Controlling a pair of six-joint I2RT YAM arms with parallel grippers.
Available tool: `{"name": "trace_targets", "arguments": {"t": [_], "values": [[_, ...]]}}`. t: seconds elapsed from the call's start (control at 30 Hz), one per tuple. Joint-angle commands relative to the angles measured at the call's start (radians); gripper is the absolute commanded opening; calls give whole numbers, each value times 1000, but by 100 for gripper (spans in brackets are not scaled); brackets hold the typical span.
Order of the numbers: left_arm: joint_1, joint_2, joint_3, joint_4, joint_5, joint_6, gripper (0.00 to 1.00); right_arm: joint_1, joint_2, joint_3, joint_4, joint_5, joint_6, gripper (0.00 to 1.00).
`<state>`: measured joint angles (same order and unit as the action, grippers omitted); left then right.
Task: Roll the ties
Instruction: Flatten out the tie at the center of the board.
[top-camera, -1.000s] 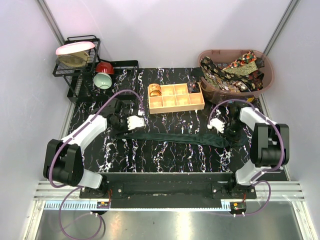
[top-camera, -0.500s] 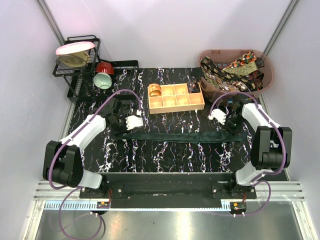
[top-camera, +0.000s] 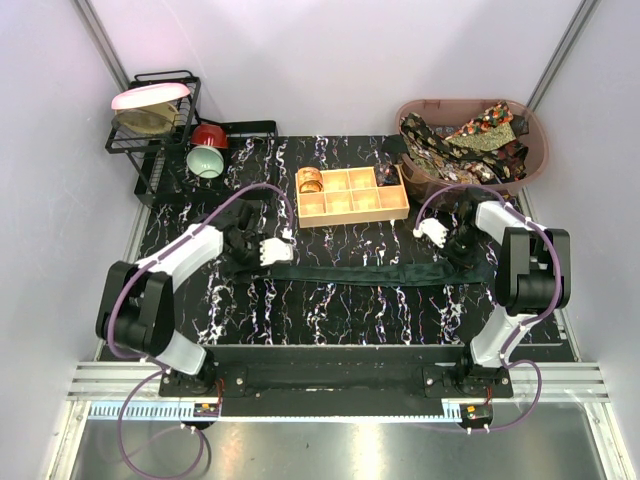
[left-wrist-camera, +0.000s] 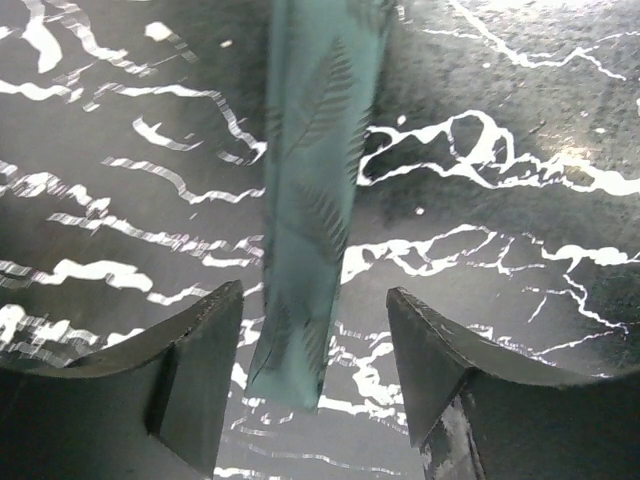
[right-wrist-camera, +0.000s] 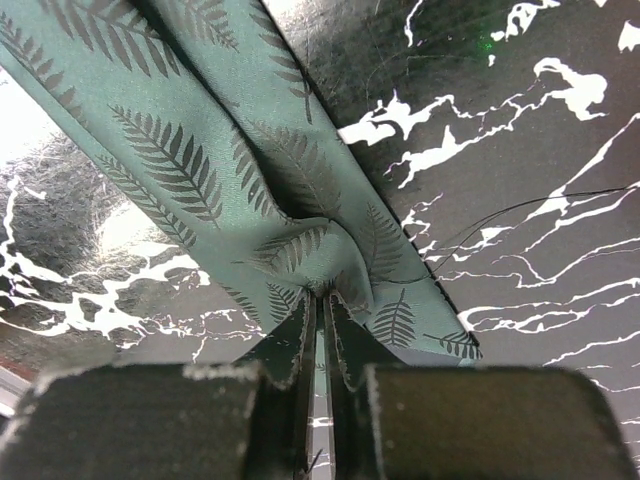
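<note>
A dark green tie (top-camera: 360, 273) with a faint leaf print lies stretched left to right across the black marbled table (top-camera: 330, 315). My left gripper (top-camera: 243, 253) is open over its narrow left end; in the left wrist view the tie's tip (left-wrist-camera: 300, 340) lies between the spread fingers (left-wrist-camera: 205, 370), untouched. My right gripper (top-camera: 466, 250) is shut on the wide right end; in the right wrist view the fabric (right-wrist-camera: 290, 200) bunches where the closed fingers (right-wrist-camera: 318, 330) pinch it. More dark ties with gold and red patterns (top-camera: 470, 140) fill the basket.
A tan wooden box (top-camera: 350, 195) with square compartments stands behind the tie, one rolled item in its far-left cell. A brown basket (top-camera: 535, 150) is at the back right. A black dish rack (top-camera: 160, 120) with bowls and a cup stands at the back left.
My left gripper has moved down and right onto the tie's narrow end. My right gripper has pulled the wide end up and right, and the tie now lies straighter.
</note>
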<state>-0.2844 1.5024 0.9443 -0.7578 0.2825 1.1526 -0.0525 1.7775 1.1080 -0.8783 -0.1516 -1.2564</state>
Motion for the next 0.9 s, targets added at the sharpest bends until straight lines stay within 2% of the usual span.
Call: {"name": "trace_targets", "arguments": {"t": [0.0,0.13,0.27,0.3,0.4,0.57,0.87], "values": [[-22,33,34,-6,-5,38,64,2,33,-25,58,12,15,9],[-22,73,40,38,-46,26,58,0,36,-25,56,15,14,16],[-15,78,54,41,-52,15,31,0,39,-25,55,33,12,26],[-10,61,53,41,-52,16,18,0,40,-27,55,37,12,30],[17,26,31,37,-59,38,7,-1,39,-36,55,47,8,35],[76,-8,-4,20,-69,85,3,-10,40,-37,56,53,6,38],[88,39,-33,60,-91,78,1,-18,30,-36,41,52,-6,37]]}}
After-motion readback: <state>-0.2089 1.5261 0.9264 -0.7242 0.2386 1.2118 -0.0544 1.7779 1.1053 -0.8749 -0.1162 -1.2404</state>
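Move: The tie's loose left end lies nearly under my left fingers, about 2 cm below them and 1 cm to their left. The tan divider box stands some 17 cm ahead of that hand and 26 cm to its right. My right fingers are still on a bunched fold of the tie, directly at their tips. From there the tie's right end lies about 7 cm to the right and 1 cm back, and the clothes basket about 26 cm straight ahead. My left hand sinks about 2 cm onto the tie's left end and closes on it. Keeping the pinch, it rises a little and draws left some 3 cm, slightly forward too, away from my right hand, then dips a touch. My right hand stays low on the wide part and opens its fingers about a third of the way, releasing the pinched fold. ##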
